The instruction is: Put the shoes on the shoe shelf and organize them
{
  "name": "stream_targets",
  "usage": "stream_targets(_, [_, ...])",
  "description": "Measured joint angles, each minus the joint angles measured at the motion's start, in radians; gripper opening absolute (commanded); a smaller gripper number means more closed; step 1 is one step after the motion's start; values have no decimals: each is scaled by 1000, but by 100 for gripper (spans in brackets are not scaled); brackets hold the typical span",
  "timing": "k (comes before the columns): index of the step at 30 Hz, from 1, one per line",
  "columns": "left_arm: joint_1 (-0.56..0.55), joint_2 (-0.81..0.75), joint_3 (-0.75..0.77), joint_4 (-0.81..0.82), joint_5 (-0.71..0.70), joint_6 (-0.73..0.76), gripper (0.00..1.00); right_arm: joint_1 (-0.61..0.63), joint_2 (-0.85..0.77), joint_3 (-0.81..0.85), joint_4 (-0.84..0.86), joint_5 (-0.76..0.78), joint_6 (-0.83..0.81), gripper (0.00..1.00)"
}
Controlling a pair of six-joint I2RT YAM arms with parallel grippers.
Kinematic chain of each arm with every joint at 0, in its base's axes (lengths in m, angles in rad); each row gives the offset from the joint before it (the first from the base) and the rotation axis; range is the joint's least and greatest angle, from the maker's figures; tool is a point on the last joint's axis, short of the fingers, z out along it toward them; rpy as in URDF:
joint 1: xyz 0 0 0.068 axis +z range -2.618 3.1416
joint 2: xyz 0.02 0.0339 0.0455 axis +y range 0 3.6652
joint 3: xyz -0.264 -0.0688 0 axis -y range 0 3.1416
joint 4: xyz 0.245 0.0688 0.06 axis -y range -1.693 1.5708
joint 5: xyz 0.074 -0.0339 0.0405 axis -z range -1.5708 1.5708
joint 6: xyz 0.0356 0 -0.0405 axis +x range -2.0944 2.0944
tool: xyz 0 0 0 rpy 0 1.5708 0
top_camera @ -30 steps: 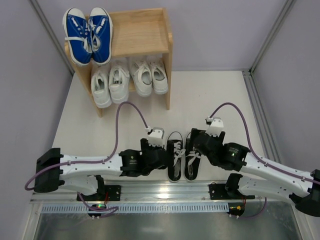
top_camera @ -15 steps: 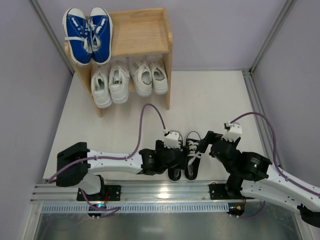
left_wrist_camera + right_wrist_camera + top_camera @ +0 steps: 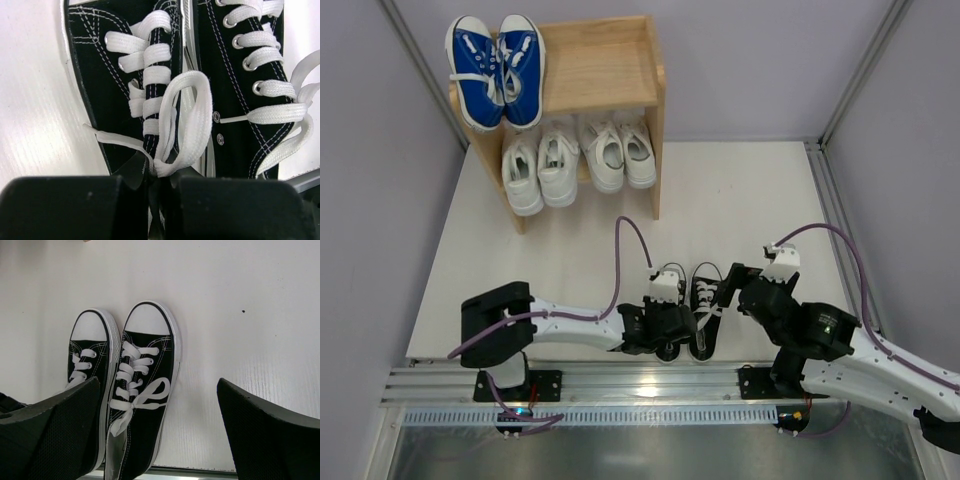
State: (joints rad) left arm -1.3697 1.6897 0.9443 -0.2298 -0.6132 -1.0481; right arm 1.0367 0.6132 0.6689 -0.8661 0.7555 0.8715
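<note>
A black canvas pair lies near the table's front edge, toes pointing away. My left gripper point(image 3: 669, 322) sits over the left black shoe point(image 3: 671, 287) and is shut on its tongue and lace knot. In the left wrist view the left gripper point(image 3: 161, 176) pinches that knot on the left black shoe point(image 3: 100, 80), with the right black shoe point(image 3: 240, 95) beside it. My right gripper point(image 3: 732, 287) hangs open just right of the right black shoe point(image 3: 705, 318), and in its own view the right gripper point(image 3: 157, 385) holds nothing above the right black shoe point(image 3: 145, 370). The shoe shelf point(image 3: 605, 65) stands at the back.
A blue pair point(image 3: 496, 68) fills the left half of the shelf's top tier. Two white pairs point(image 3: 540, 165) point(image 3: 620, 150) line the lower tier. A metal rail point(image 3: 640, 385) runs along the near edge. Purple walls close in left, right and behind.
My left gripper slid right onto the left black shoe and shut on its laces. My right arm drew back to the right, still open.
</note>
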Motion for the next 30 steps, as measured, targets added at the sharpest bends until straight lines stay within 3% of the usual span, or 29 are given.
stream_targets(5, [-29, -61, -7, -79, -28, -23, 0, 0, -11, 0, 5, 0, -7, 100])
stream_targets(9, [-94, -139, 58, -315, -56, -19, 0, 0, -11, 0, 6, 0, -15, 100])
stream_targets(19, [-233, -361, 471, -684, -246, 72, 0, 0, -11, 0, 26, 6, -45, 100])
stream_targets(22, [-235, -383, 615, -697, -371, 234, 0, 0, -11, 0, 31, 8, -57, 100])
stream_targets(25, [-201, -394, 694, -594, -461, 479, 0, 0, -11, 0, 35, 8, -65, 100])
stream_targets(30, [65, -360, 824, -459, -405, 797, 0, 0, -11, 0, 41, 9, -84, 100])
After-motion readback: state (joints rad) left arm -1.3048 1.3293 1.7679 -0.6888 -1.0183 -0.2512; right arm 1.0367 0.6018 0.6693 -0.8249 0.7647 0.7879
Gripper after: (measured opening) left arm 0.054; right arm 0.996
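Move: The left gripper is already shut on the knot and tongue of the left black shoe. That shoe is bound for the free right half of the upper shelf, about 35 cm ahead, 15 cm left and 30 cm up. The blue shoes stand on that shelf some 17 cm left of the spot; the right-hand white pair is below it, about 31 cm ahead and 10 left of this gripper. The other black shoe lies roughly 9 cm right, level with it. From the right hand the spot is some 33 cm ahead, 32 left and 19 up. Keep the left gripper shut on the black shoe's laces and lift it off the table, easing back some 5 cm as it clears its mate. Carry on steeply up to about 40 cm and drift left, then swing forward towards the upper shelf's free right half, tipping the fingers up by nearly 40 degrees until they point almost level. ##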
